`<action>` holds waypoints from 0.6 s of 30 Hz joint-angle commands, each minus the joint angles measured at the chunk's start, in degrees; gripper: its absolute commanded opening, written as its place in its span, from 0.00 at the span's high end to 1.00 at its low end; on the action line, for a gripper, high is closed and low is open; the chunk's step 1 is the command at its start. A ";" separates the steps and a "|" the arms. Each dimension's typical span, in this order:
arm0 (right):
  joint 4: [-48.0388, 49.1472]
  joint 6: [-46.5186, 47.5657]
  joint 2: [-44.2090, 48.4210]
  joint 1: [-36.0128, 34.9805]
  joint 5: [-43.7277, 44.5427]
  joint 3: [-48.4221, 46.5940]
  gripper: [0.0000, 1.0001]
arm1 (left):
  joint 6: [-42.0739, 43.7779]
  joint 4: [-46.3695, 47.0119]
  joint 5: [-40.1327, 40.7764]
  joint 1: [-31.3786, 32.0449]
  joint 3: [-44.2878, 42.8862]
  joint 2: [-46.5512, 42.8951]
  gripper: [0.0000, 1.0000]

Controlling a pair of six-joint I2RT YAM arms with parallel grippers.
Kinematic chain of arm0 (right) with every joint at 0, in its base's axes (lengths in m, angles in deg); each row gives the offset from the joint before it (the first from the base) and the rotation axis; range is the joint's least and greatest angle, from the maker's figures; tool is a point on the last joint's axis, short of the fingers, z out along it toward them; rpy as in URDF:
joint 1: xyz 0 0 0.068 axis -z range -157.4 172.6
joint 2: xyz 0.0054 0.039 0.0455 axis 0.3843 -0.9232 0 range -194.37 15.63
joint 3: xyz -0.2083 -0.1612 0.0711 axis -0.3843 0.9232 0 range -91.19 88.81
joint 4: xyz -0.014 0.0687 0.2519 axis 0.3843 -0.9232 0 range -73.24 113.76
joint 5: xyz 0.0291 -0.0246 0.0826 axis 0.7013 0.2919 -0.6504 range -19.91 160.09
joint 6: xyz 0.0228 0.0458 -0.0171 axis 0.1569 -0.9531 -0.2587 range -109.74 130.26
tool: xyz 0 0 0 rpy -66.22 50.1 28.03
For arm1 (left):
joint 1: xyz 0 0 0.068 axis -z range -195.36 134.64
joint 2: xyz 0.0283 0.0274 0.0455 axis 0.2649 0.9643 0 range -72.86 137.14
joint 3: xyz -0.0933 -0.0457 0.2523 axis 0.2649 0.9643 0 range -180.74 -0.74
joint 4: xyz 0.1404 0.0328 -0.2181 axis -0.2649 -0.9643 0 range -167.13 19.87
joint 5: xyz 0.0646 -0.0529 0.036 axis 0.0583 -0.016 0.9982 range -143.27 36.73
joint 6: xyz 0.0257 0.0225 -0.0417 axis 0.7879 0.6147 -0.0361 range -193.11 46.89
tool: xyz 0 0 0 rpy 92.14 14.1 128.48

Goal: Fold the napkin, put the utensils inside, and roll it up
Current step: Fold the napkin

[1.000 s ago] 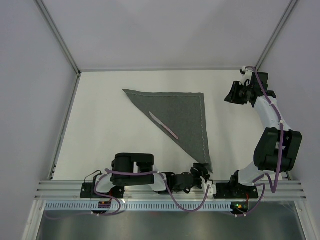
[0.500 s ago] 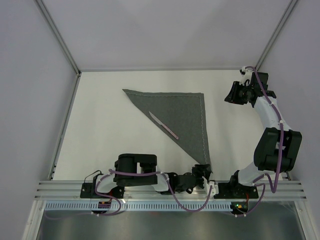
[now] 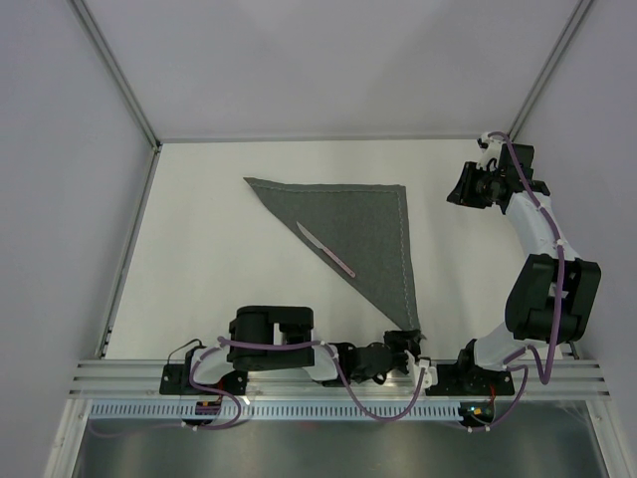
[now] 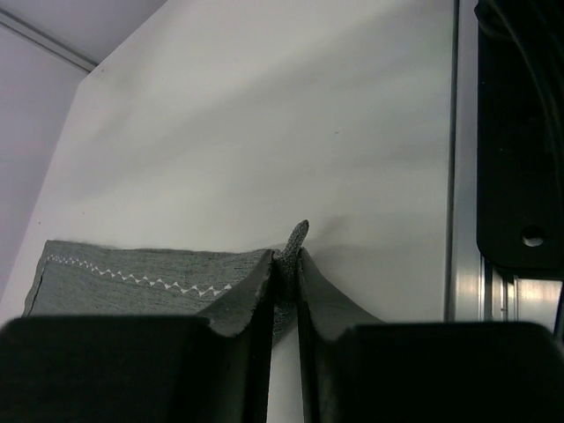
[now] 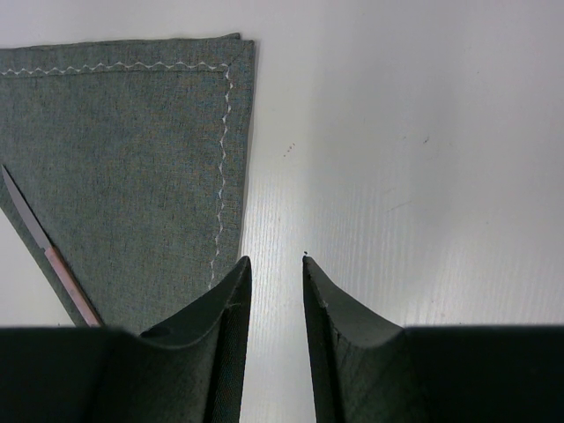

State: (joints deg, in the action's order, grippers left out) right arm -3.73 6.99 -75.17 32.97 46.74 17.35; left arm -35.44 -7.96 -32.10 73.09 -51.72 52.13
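Observation:
The dark grey napkin [image 3: 363, 234] lies folded into a triangle on the white table, its point toward the near edge. The slim pinkish-silver knife [image 3: 325, 249] lies on its left folded edge; it also shows in the right wrist view [image 5: 53, 260]. My left gripper [image 3: 403, 341] is at the napkin's near corner, shut on that corner [image 4: 293, 256], which sticks up between the fingertips. My right gripper [image 3: 463, 186] is open and empty, just right of the napkin's far right corner [image 5: 231, 53], above bare table.
Metal frame rails [image 3: 124, 254] run along the table's left side and the near edge [image 4: 458, 176]. Grey walls stand behind and at both sides. White table [image 3: 219, 259] lies to the napkin's left and right.
The left gripper has crept a little toward the near edge, and its jaws have closed on the napkin's near corner. The right arm, napkin and knife have not visibly moved.

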 commanded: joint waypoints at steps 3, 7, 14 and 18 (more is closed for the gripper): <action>1.21 -1.13 1.33 0.35 -0.64 0.27 0.65 | -3.65 0.67 0.19 -1.17 -2.45 -1.76 0.85; 1.21 -1.04 1.24 0.26 -0.73 0.18 0.65 | -7.43 -0.30 0.80 -2.83 -2.90 -3.35 0.98; 1.20 -0.95 0.89 0.26 -0.90 0.27 0.65 | -18.94 -1.97 1.86 -6.96 -0.62 -8.97 0.98; 1.03 -0.86 0.63 0.26 -1.17 0.09 0.65 | -25.61 -4.33 2.38 -11.09 1.23 -14.23 0.98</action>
State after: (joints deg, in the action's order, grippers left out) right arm -3.66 6.99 -75.20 32.97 46.39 17.51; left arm -51.52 -11.74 -31.14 64.56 -51.70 43.17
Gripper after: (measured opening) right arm 0.355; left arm 0.041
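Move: The napkin's near-right corner stands right between the left fingertips, with the gap around it almost closed. From the left hand, the knife on the folded napkin lies about 24 cm ahead and 22 cm left, a couple of centimetres below; the far-right corner is some 46 cm ahead and 2 cm right, also about 2 cm lower. From the idle right hand the near-right corner is about 31 cm back, 15 cm left and 14 cm below. The left fingers, pointing rightward, close the last of their gap and pinch the napkin's near-right corner, the hand creeping forward as they shut. Still gripping, it then speeds up, carrying the corner about 7 cm forward over the napkin towards the far edge and lifting it some 5 cm, with a slight drift left at the end, while the wrist rolls forward about 20 degrees and the fingertips swing a little forward and up. ##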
